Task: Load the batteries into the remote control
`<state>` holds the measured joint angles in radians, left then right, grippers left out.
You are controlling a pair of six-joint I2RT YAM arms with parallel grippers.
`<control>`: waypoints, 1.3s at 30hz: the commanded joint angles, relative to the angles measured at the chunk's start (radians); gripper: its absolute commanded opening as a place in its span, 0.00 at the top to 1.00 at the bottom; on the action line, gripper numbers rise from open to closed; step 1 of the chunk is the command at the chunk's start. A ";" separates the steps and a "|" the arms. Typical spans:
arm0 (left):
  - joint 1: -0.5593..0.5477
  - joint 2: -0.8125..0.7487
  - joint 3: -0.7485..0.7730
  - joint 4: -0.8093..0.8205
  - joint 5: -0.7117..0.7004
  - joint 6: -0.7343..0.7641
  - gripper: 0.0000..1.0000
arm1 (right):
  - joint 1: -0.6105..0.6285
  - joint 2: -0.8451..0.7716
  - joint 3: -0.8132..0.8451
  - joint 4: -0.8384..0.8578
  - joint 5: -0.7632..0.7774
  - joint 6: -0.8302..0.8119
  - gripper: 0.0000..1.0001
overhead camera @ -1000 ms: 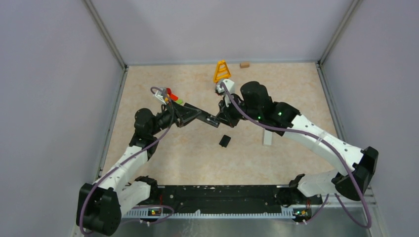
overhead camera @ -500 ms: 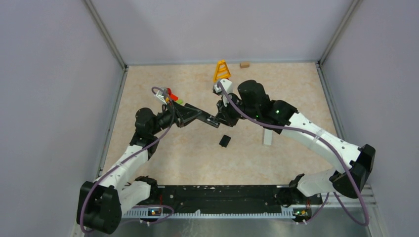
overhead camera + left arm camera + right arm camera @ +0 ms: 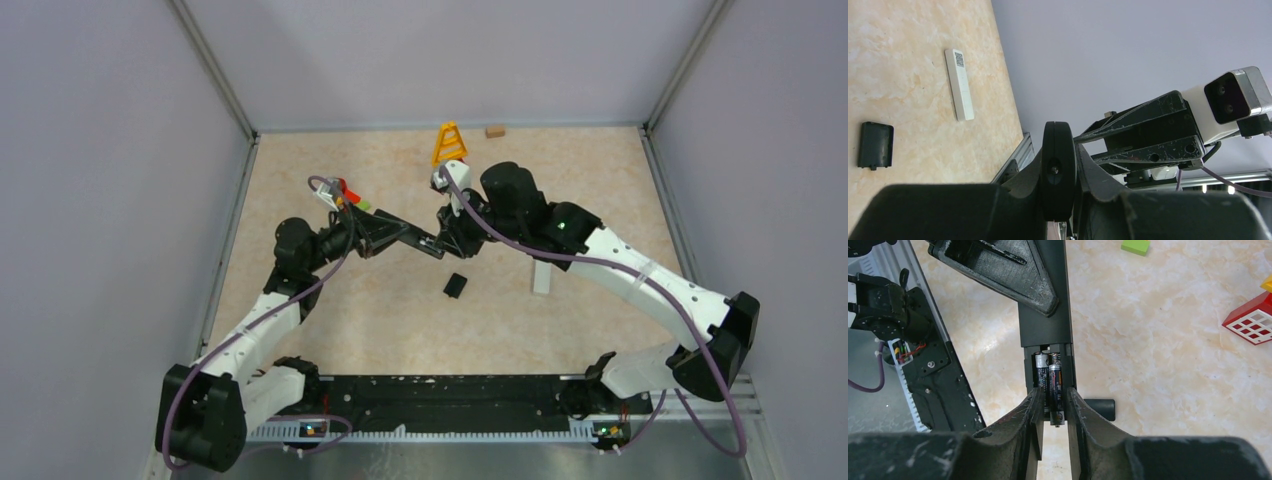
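My left gripper point(image 3: 397, 232) is shut on a black remote control point(image 3: 420, 238) and holds it above the table; the left wrist view shows the remote end-on between the jaws point(image 3: 1059, 167). In the right wrist view the remote point(image 3: 1045, 315) has its compartment open, with one dark battery point(image 3: 1041, 372) lying inside. My right gripper point(image 3: 1054, 392) is opening around a second dark battery point(image 3: 1056, 387), which lies along the compartment with its end sticking past the remote's edge. The right gripper point(image 3: 452, 238) meets the remote's tip.
The black battery cover point(image 3: 455, 285) lies on the table below the remote, also showing in the right wrist view point(image 3: 1100, 407). A white slim remote point(image 3: 541, 278) lies to the right. A yellow frame point(image 3: 449, 143), a brown block point(image 3: 494, 131) and red and green bricks point(image 3: 350, 192) sit farther back.
The right arm shifted slightly left toward the remote a second ago and has held still since. The left arm has not moved.
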<state>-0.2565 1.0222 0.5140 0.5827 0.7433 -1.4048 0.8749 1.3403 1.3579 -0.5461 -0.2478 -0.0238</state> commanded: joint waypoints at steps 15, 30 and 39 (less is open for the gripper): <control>0.002 -0.015 0.030 0.095 0.004 -0.030 1.00 | 0.005 -0.074 0.045 0.139 0.133 0.319 0.26; 0.002 -0.022 -0.006 0.320 -0.008 -0.374 1.00 | -0.067 -0.356 -0.484 0.815 0.141 1.111 0.21; 0.002 -0.024 0.001 0.386 -0.037 -0.469 1.00 | -0.067 -0.340 -0.544 0.984 0.109 1.189 0.21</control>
<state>-0.2565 1.0092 0.5121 0.8463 0.7185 -1.8088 0.8127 1.0035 0.8158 0.2741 -0.1177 1.1088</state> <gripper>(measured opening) 0.209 0.790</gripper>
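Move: The loosely seated battery lies almost between the right hand's barely parted fingertips, about 1 cm to their left and 1 cm below. The loose black battery cover rests on the table some 20 cm below that hand, about 3 cm to its right and level front to back; the white bar lies at about the same depth, roughly 23 cm right and 1 cm ahead. From the left hand, which grips the remote, that battery is about 7 cm right and 3 cm back, at about its height. Upward by about 7 cm, after a pause in which its fingers spread wide, the right hand backs away from the batteries, edging forward first, then shifting right, while rolling and swinging its fingers from slanting down to nearly level, close to 70 degrees in all. The left hand keeps its grip and later lifts the remote as well, tipping its fingers upward. ##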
